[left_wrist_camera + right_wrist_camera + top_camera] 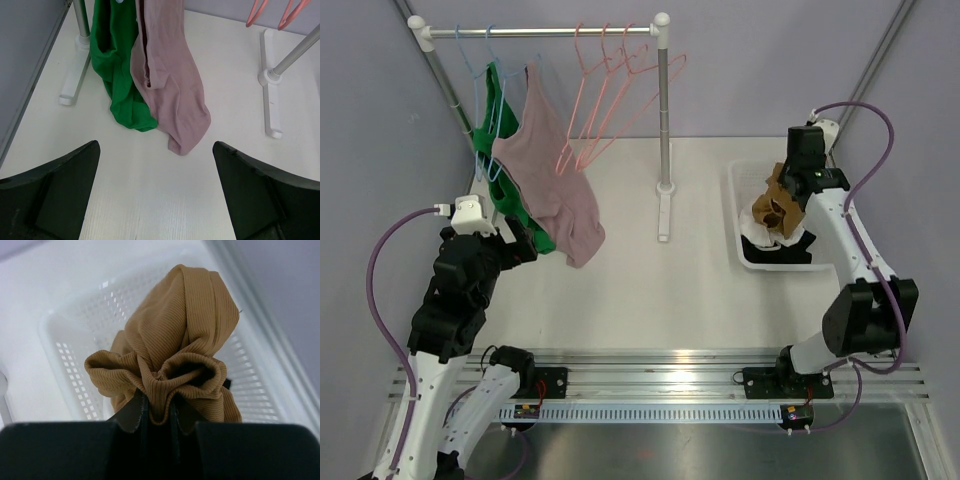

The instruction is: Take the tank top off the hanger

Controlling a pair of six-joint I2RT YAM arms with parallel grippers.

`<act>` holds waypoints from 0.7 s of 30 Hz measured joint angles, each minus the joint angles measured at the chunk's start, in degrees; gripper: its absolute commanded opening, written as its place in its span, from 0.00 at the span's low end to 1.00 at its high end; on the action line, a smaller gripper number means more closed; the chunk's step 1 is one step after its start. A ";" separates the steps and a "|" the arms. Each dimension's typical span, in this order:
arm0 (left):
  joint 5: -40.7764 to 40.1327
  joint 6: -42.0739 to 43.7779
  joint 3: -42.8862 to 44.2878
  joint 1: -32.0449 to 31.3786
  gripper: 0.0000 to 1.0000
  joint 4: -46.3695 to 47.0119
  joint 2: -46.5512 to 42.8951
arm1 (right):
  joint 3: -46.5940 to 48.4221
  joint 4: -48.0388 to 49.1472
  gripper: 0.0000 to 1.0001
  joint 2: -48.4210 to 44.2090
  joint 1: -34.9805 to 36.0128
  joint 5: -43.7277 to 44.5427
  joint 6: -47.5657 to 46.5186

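A dusty-pink tank top hangs on a blue hanger at the left of the rail, its hem draped onto the table. Behind it hangs a green tank top. My left gripper is well above the table just short of their hems, open and empty. My right gripper is shut on a bunched tan ribbed tank top, holding it above the white basket.
The rack's rail carries several empty pink hangers. Its right post stands on a white foot mid-table. A black garment lies in the basket.
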 measured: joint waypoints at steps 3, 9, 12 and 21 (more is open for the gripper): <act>0.61 0.00 -0.02 0.11 0.99 0.15 0.00 | -6.82 3.82 0.03 5.07 -2.64 -7.15 2.51; 1.75 -0.02 -0.13 0.26 0.99 0.76 0.02 | -12.22 5.51 0.31 16.39 -5.20 -11.85 5.22; 1.84 -0.04 -0.13 0.39 0.99 0.76 0.02 | -11.69 5.57 0.49 15.96 -5.16 -11.91 5.62; 0.17 -1.97 11.96 0.52 0.99 -5.81 3.96 | -0.11 -4.02 1.00 12.44 -5.14 -8.92 4.81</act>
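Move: The basket that the brown tank top is bound for lies almost straight under the right hand, some 23 cm down. In it the white tank top lies about 5 cm back and 2 cm left of the hand, the black one roughly 11 cm back and 1 cm left, both about 24 cm down. From the left hand, the basket's middle is around 19 cm ahead, 57 cm to the right and 26 cm below. The brown tank top, still pinched by the right hand, is lowered fast and nearly straight down some 19 cm into the basket, the fingers tipping about 20 degrees further downward. At the bottom they open fully and let go of it, then the empty hand climbs back about 7 cm. Late on, the left hand, still wide open, starts upward by about 3.5 cm. ##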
